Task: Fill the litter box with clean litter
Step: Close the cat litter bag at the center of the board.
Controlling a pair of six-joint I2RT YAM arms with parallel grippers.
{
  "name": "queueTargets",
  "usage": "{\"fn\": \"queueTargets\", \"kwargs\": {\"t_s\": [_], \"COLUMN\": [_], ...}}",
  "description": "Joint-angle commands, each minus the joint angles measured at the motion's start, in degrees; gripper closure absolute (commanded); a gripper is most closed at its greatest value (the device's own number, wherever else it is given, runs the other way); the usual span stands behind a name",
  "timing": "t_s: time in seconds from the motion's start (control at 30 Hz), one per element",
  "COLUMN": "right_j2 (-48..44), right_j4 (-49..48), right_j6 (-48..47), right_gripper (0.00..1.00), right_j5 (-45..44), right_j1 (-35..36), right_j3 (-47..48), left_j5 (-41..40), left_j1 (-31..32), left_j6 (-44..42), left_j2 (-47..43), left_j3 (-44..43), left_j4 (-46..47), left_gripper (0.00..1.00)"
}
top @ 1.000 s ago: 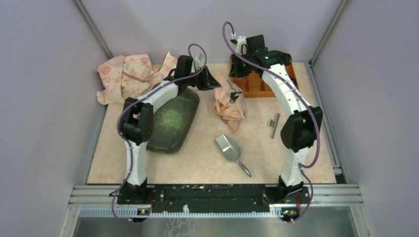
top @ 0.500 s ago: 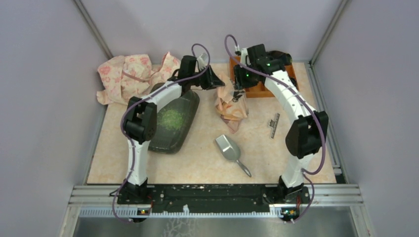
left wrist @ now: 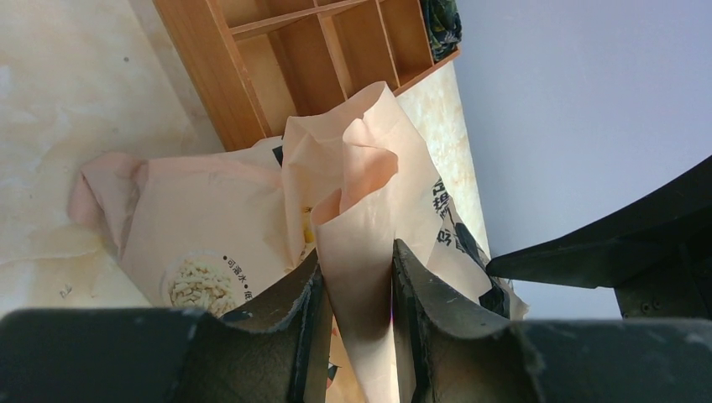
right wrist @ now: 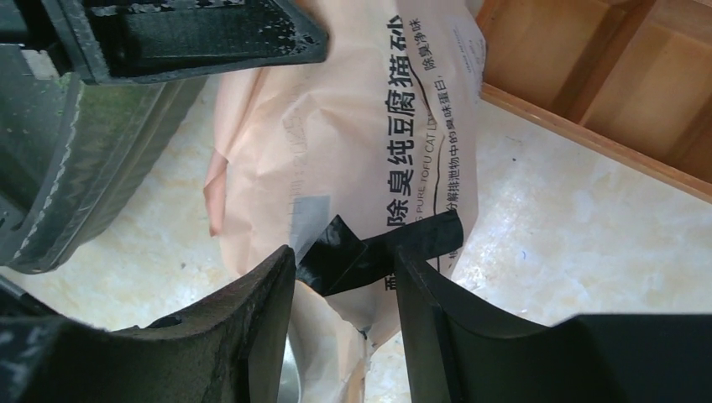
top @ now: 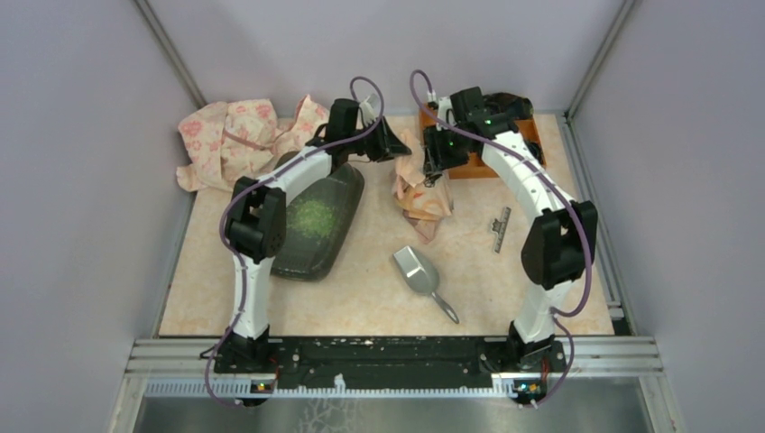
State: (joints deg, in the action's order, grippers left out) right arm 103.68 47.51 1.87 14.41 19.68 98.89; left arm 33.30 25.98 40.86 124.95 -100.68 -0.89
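The dark litter box (top: 336, 236) lies left of centre, with a patch of green clean litter (top: 313, 216) in it. Right of it a peach printed bag (top: 421, 197) rests on the table. My left gripper (top: 395, 144) is shut on an upright fold of the bag's top (left wrist: 357, 252); its fingers (left wrist: 302, 311) press the paper from both sides. My right gripper (top: 434, 164) hovers over the bag's far side, open. In the right wrist view its jaws (right wrist: 344, 273) stand apart over a black tape strip (right wrist: 382, 248) on the bag (right wrist: 353, 126).
A grey metal scoop (top: 418, 271) lies in front of the bag. The orange compartmented organiser (top: 479, 158) stands at the back right, close behind my right gripper. Pink printed bags (top: 236, 135) are heaped at the back left. A small dark strip (top: 501, 229) lies right of the bag.
My right gripper has moved toward the front and down from over the organiser to above the bag, and its jaws have opened. The left gripper still holds the bag's top, shifted slightly.
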Motion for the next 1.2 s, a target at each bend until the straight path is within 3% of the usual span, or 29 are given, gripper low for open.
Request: {"fn": "queueTargets", "kwargs": {"t_s": [0.0,0.47,0.6,0.67,0.93,1.17], "right_j2": [0.4,6.0,6.7,6.1,1.3,-9.4], "right_j4": [-1.6,5.2,6.9,6.7,3.6,-4.1], "right_j6": [1.7,0.7,0.6,0.5,0.6,3.7], "right_gripper": [0.52,0.54,0.79,1.00,1.00,1.00], "right_j5": [5.5,1.3,2.2,2.5,2.0,-3.6], "right_j1": [-0.2,1.8,1.9,1.9,2.0,1.1], "right_j3": [2.3,5.7,5.7,4.6,2.8,-2.2], "left_j5": [0.2,0.8,0.8,0.8,0.8,1.6], "left_j1": [0.3,0.2,0.2,0.1,0.1,-0.6], "left_j6": [-1.2,-0.8,-0.7,-0.8,-0.3,0.2], "left_j2": [1.5,2.7,2.7,2.7,3.0,3.2], "left_j3": [-1.5,-2.2,-2.4,-2.5,-2.5,-3.0], "left_j4": [-1.1,-0.6,-0.5,-0.5,-0.2,0.0], "left_gripper": [0.64,0.64,0.64,0.64,0.64,0.64]}}
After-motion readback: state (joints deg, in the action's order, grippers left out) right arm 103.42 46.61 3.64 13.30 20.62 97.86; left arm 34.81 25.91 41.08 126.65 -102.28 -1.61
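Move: The black strip on the cat litter bag lies almost under the open right fingers, about 1 cm to their left, level fore and aft, and 3 cm below. From that hand, the wooden box is roughly 11 cm ahead, 14 cm right; the litter box about 8 cm back, 26 cm left; the metal clip some 10 cm back, 18 cm right, all about 16 cm lower. From the left hand, which already grips the bag's top fold, the strip is 7 cm back, 5 cm right, about level. Ease the right gripper about 1 cm left and sink it about 3 cm onto the bag's black strip, tipping the fingers slightly. Then shut them fully, pinching the strip with the film under it, hold briefly and draw back up nearly as far. Meanwhile keep the left fingers closed on the bag's top fold, letting that hand settle only about 1 cm. ##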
